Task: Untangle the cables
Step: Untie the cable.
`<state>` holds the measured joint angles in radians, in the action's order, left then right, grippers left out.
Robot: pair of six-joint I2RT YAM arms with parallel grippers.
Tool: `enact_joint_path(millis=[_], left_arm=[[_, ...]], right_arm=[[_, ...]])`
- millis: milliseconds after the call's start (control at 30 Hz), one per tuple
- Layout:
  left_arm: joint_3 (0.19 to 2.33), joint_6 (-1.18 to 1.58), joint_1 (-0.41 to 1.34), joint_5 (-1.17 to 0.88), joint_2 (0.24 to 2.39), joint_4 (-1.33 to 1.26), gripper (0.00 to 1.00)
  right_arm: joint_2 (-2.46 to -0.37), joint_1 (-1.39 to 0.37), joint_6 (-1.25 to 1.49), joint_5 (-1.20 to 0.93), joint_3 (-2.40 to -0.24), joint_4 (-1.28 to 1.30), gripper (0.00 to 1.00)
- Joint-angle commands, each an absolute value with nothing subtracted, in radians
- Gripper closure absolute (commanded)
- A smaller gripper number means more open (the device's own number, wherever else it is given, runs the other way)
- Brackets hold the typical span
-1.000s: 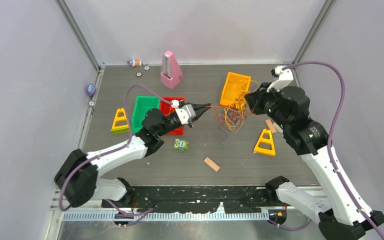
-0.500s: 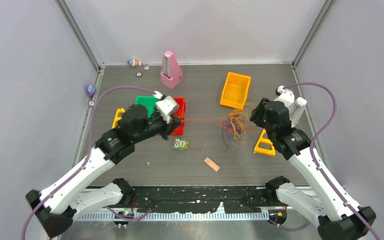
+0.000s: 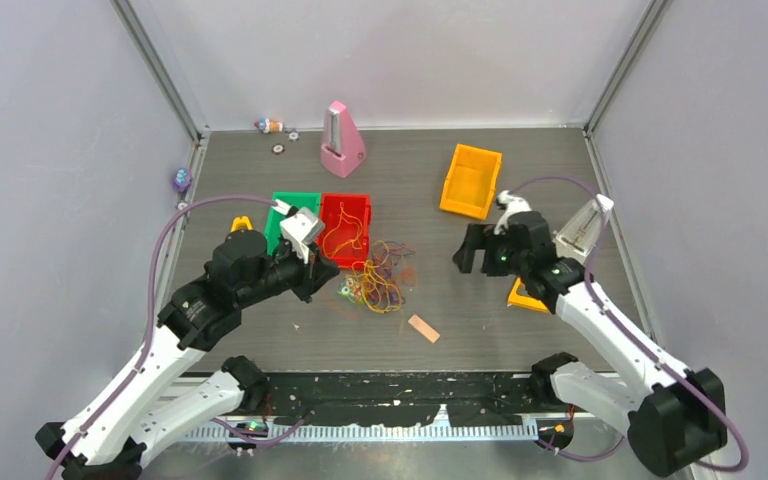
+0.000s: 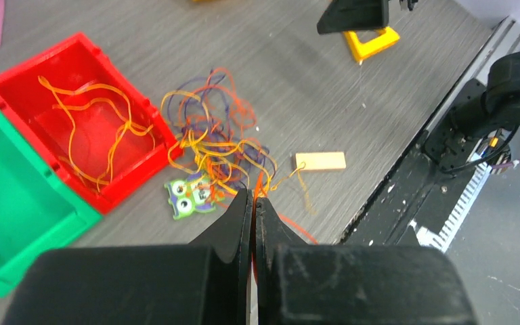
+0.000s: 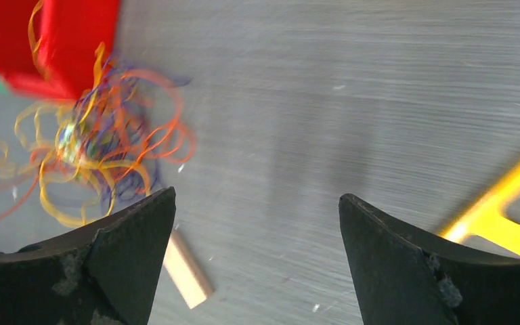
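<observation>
The cables [image 3: 380,281], a loose tangle of orange, yellow and dark purple strands, lie on the table just right of the red bin [image 3: 365,203]. A few yellow strands [image 4: 95,135] trail inside that bin. My left gripper [image 3: 330,271] sits at the tangle's left edge. Its jaws are shut, and in the left wrist view [image 4: 252,196] one orange strand is pinched between them. My right gripper [image 3: 469,254] hovers to the right of the tangle, open, apart from it. The right wrist view [image 5: 257,196] shows mostly bare table between its fingers, with the end of a wooden block just inside the left one and the cables [image 5: 108,149] off to the left.
A green owl toy [image 4: 186,196] lies under the tangle's near edge, and a wooden block [image 3: 423,328] lies in front. A green bin [image 3: 285,208] adjoins the red one. An orange bin [image 3: 470,180], a pink metronome [image 3: 340,140] and a yellow triangle [image 3: 522,296] stand around.
The tangle has been dragged left, from the table's right side to beside the red bin. My right gripper opened and let it go. My left arm pulled back leftward, still shut.
</observation>
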<state>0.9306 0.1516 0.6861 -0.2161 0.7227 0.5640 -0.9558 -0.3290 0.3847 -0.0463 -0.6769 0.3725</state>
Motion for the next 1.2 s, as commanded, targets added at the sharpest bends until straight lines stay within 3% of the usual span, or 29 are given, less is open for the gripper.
enact_joint_path(millis=[0, 333, 533, 600, 667, 700, 733, 767, 867, 1067, 1167], left_arm=[[0.936, 0.184, 0.683, -0.163, 0.697, 0.618, 1.0], [0.972, 0.179, 0.679, -0.039, 0.691, 0.739, 1.0], [0.998, 0.166, 0.674, -0.037, 0.67, 0.776, 1.0], [1.003, 0.161, 0.672, -0.03, 0.658, 0.78, 1.0], [1.009, 0.157, 0.669, -0.01, 0.638, 0.785, 1.0], [1.011, 0.157, 0.667, 0.028, 0.625, 0.788, 1.0], [1.011, 0.158, 0.661, 0.061, 0.611, 0.793, 1.0], [1.012, 0.159, 0.653, 0.095, 0.597, 0.795, 1.0], [1.01, 0.151, 0.616, 0.209, 0.558, 0.808, 1.0], [1.014, 0.128, 0.508, 0.363, 0.509, 0.806, 1.0], [1.013, 0.103, 0.475, 0.448, 0.487, 0.782, 1.0]], right_arm=[[-1.039, -0.504, 0.264, -0.203, -0.69, 0.27, 0.05], [-1.357, -0.834, 0.292, -0.096, -0.727, -0.021, 0.05], [-1.577, -0.906, 0.333, 0.042, -0.863, -0.072, 0.05], [-1.63, -0.909, 0.361, 0.109, -0.891, -0.083, 0.0], [-1.659, -0.91, 0.395, 0.19, -0.897, -0.08, 0.13], [-1.664, -0.91, 0.406, 0.22, -0.892, -0.075, 0.29], [-1.659, -0.909, 0.425, 0.287, -0.886, -0.055, 0.38], [-1.634, -0.906, 0.435, 0.318, -0.863, -0.045, 0.58], [-1.523, -0.867, 0.487, 0.432, -0.766, -0.043, 0.92], [-1.166, -0.647, 0.55, 0.45, -0.535, 0.027, 0.94], [-1.055, -0.557, 0.587, 0.567, -0.521, 0.161, 0.94]])
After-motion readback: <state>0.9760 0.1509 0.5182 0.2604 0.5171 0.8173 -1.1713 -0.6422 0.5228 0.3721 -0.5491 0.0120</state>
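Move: The cable tangle lies about 20 cm left of the open right hand, 2 cm back and 11 cm below. The owl block sits 6 cm left of the tangle and 2 cm nearer; the wooden block 10 cm right of it and 11 cm nearer; the red box 8 cm left and 10 cm beyond. From the left hand, already gripping an orange strand, the tangle is some 5 cm ahead, 8 cm right and 25 cm below. Right hand dips 20 cm left, pinches the tangle, lifts it back right; left hand draws its orange strand left. ##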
